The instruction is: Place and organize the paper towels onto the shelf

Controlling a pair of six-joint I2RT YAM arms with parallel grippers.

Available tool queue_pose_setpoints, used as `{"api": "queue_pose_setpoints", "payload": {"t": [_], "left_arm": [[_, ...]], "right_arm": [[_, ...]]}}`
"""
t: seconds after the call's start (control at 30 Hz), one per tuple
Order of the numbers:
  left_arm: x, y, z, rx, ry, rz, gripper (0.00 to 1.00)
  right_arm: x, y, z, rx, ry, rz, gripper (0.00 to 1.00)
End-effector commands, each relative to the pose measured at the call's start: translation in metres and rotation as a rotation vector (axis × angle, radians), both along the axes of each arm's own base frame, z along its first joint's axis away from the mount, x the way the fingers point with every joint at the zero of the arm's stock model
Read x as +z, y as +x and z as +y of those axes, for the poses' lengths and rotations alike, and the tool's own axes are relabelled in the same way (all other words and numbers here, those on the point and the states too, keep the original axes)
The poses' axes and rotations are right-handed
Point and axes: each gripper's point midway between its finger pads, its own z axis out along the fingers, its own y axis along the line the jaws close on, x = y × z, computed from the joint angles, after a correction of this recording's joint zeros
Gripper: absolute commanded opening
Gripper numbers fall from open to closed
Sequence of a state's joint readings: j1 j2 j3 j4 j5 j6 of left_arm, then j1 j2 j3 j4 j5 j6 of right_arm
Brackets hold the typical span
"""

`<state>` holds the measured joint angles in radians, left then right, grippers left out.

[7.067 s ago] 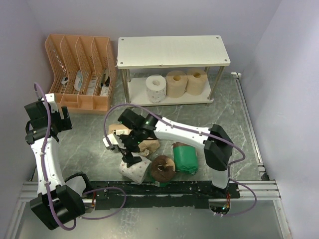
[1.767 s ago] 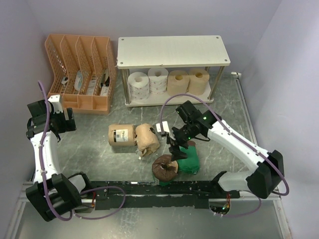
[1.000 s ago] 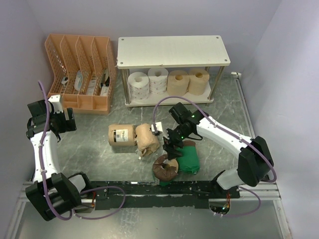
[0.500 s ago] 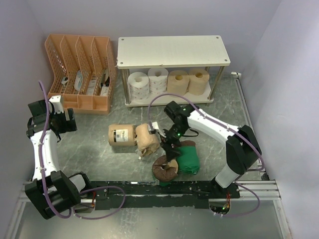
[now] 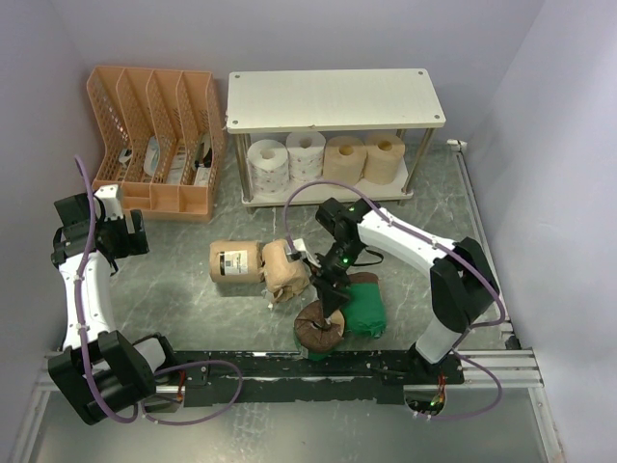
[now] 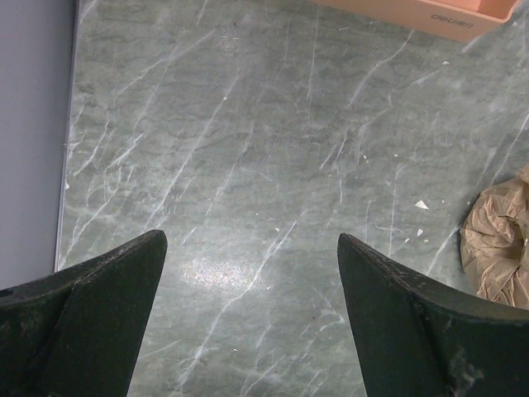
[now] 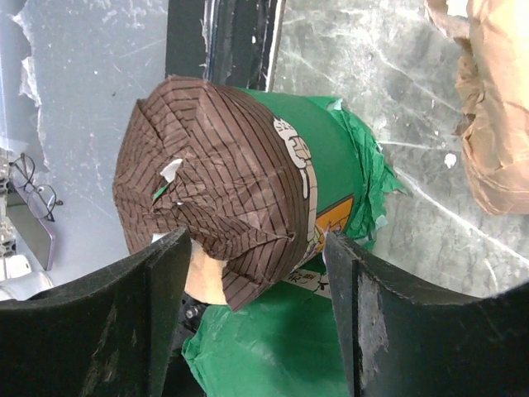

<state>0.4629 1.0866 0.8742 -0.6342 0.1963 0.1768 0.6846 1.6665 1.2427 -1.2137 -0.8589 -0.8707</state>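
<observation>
The shelf [image 5: 328,96] stands at the back. Its lower tier holds a white dotted roll [image 5: 268,164], a white roll [image 5: 306,154] and two bare tan rolls [image 5: 344,159] [image 5: 385,157]. Two tan-paper-wrapped rolls [image 5: 236,260] [image 5: 285,270] lie on the table. My right gripper [image 5: 330,294] is open, its fingers either side of a green-wrapped roll with a brown end [image 7: 231,190], which also shows in the top view [image 5: 320,326]. The second green roll [image 7: 314,347] lies beside it. My left gripper [image 6: 248,248] is open and empty over bare table at the left.
An orange slotted file organizer [image 5: 159,140] stands left of the shelf. A black rail [image 5: 318,371] runs along the near edge, close to the green rolls. A tan-wrapped roll [image 6: 500,240] shows at the right edge of the left wrist view.
The white dotted roll has gone from the table to the shelf's lower tier. My right gripper has since come down and left over the brown-ended green roll. The left arm has barely moved.
</observation>
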Motion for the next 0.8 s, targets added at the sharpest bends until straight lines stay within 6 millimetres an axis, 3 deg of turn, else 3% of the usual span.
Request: {"api": "queue_pose_setpoints", "payload": {"t": [0.0, 0.1, 0.27, 0.33, 0.47, 0.63, 0.77], "left_arm": [[0.011, 0.004, -0.001, -0.024, -0.001, -0.032, 0.96], [0.010, 0.004, -0.001, -0.023, -0.004, -0.028, 0.96], [0.011, 0.004, -0.001, -0.022, -0.002, -0.030, 0.96], [0.011, 0.004, -0.001, -0.022, -0.001, -0.030, 0.96], [0.010, 0.004, -0.001, -0.020, -0.002, -0.029, 0.96], [0.010, 0.004, -0.001, -0.021, -0.004, -0.026, 0.96], [0.010, 0.004, -0.001, -0.020, -0.002, -0.027, 0.96]], "right_arm": [[-0.008, 0.002, -0.002, -0.029, -0.017, -0.033, 0.67], [-0.011, 0.003, 0.001, -0.043, -0.017, -0.048, 0.69], [-0.015, 0.006, 0.003, -0.062, -0.020, -0.078, 0.61], [-0.017, 0.006, 0.004, -0.067, -0.022, -0.074, 0.47], [-0.017, 0.004, 0.005, -0.071, -0.018, -0.058, 0.01], [-0.004, 0.006, 0.006, -0.112, 0.010, -0.083, 0.00], [0.031, 0.001, 0.006, -0.113, 0.094, -0.079, 0.00]]}}
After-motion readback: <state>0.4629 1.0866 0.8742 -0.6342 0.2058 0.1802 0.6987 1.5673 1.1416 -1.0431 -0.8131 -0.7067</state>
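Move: The brown-topped paper towel roll stands under the right hand, its middle about 4 cm back, 3 cm left and 7 cm below. The green roll lies some 8 cm to the right of the hand and level with it; the crumpled brown-paper roll is about 11 cm left and 9 cm ahead. From the left hand, the brown-topped roll is roughly 43 cm right and 22 cm back. Right hand dips about 2 cm to the brown-topped roll, pinches its wrapper nearly shut, then rises 1 cm. ##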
